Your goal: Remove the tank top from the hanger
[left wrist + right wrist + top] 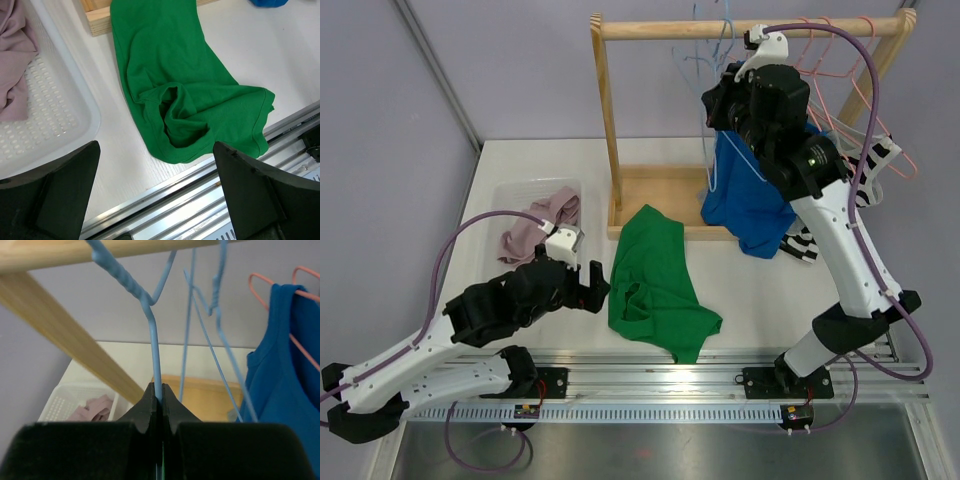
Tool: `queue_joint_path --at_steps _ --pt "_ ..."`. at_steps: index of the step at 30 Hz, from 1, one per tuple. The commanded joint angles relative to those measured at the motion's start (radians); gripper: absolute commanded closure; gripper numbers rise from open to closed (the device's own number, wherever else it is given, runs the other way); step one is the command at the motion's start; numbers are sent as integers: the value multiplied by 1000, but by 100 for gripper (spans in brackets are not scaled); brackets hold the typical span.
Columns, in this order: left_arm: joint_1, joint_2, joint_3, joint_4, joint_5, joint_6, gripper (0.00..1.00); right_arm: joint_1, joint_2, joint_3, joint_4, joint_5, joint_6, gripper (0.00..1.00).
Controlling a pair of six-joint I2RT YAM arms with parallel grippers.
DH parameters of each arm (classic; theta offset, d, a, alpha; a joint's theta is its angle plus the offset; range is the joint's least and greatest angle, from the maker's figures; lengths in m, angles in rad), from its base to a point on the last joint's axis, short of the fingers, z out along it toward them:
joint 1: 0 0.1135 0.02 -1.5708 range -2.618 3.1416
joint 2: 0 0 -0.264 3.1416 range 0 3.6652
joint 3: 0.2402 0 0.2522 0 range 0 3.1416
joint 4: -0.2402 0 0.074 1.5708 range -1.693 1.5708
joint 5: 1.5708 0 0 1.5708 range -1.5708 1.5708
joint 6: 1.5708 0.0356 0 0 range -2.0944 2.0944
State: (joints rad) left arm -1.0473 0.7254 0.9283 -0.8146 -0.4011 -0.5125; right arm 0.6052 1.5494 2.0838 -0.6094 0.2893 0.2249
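Observation:
The green tank top (655,280) (185,100) lies crumpled on the white table, off any hanger, its far edge against the rack's wooden base (660,185). My left gripper (595,287) (155,147) hovers just left of it near the table's front rail, jaws wide open and empty. Up at the wooden rail (750,28), my right gripper (718,105) (160,387) is shut on the side wire of a bare light-blue wire hanger (152,340) (720,45) whose hook sits over the rail.
A blue garment (750,200) (280,390) hangs on a pink hanger (840,60) beside my right arm. A striped garment (805,245) hangs upper right. A white tray (520,192) (75,130) at left holds a mauve garment (540,225) (15,60).

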Motion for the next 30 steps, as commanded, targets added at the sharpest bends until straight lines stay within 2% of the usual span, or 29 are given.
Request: queue_joint_path --at_steps 1,8,12,13,14,16,20,23,24,26,27,30 --pt "0 -15 -5 12 -31 12 1 -100 69 110 -79 -114 37 100" --pt "-2 -7 0 25 -28 14 1 -140 161 139 -102 -190 36 100" --pt "0 8 0 38 -22 11 1 -139 147 108 -98 -196 47 99" --pt "-2 11 0 49 -21 9 1 -139 137 79 -89 -197 54 94" --pt "-2 28 1 58 -15 9 1 -139 112 62 -69 -202 57 84" --pt "-2 48 9 92 -8 5 1 -139 84 29 -56 -205 68 80" --pt "-2 127 17 169 -25 -1 1 -139 5 1 -52 -257 77 50" --pt "0 218 14 259 -51 0 1 -139 -73 -36 -43 -332 67 38" --pt "0 291 17 291 -67 0 1 -139 -93 -48 -41 -338 61 24" --pt "0 376 44 311 -99 -1 1 -139 -165 -88 -41 -360 54 13" --pt "0 447 56 337 -102 3 1 -139 -192 -102 -43 -374 45 2" --pt "1 557 105 368 -113 9 1 -139 -299 -163 -59 -432 28 1"
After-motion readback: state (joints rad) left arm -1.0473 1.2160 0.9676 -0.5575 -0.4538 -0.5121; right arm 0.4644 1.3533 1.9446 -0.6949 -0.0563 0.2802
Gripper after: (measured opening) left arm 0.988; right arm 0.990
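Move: The rail's hanging spot lies about 6 cm ahead of the right hand and some 5 cm above its grip on the emptied blue hanger. Another empty hanger is roughly 3 cm to the right of that spot. The blue tank top hangs about 6 cm ahead, 8 cm right and 15 cm below the hand. From the open left hand, the green tank top lies around 7 cm ahead, 12 cm right and 20 cm below; the white basket is about 20 cm ahead and 13 cm left. Forward about 5 cm, then down some 7 cm with a slight downward tip, the right hand carries the held hanger onto the rail. There its fingers open wide, letting go of the wire, and it draws back about 11 cm, rising again. Late on, the left hand, still open and empty, speeds right, down and forward towards the crumpled green tank top. ##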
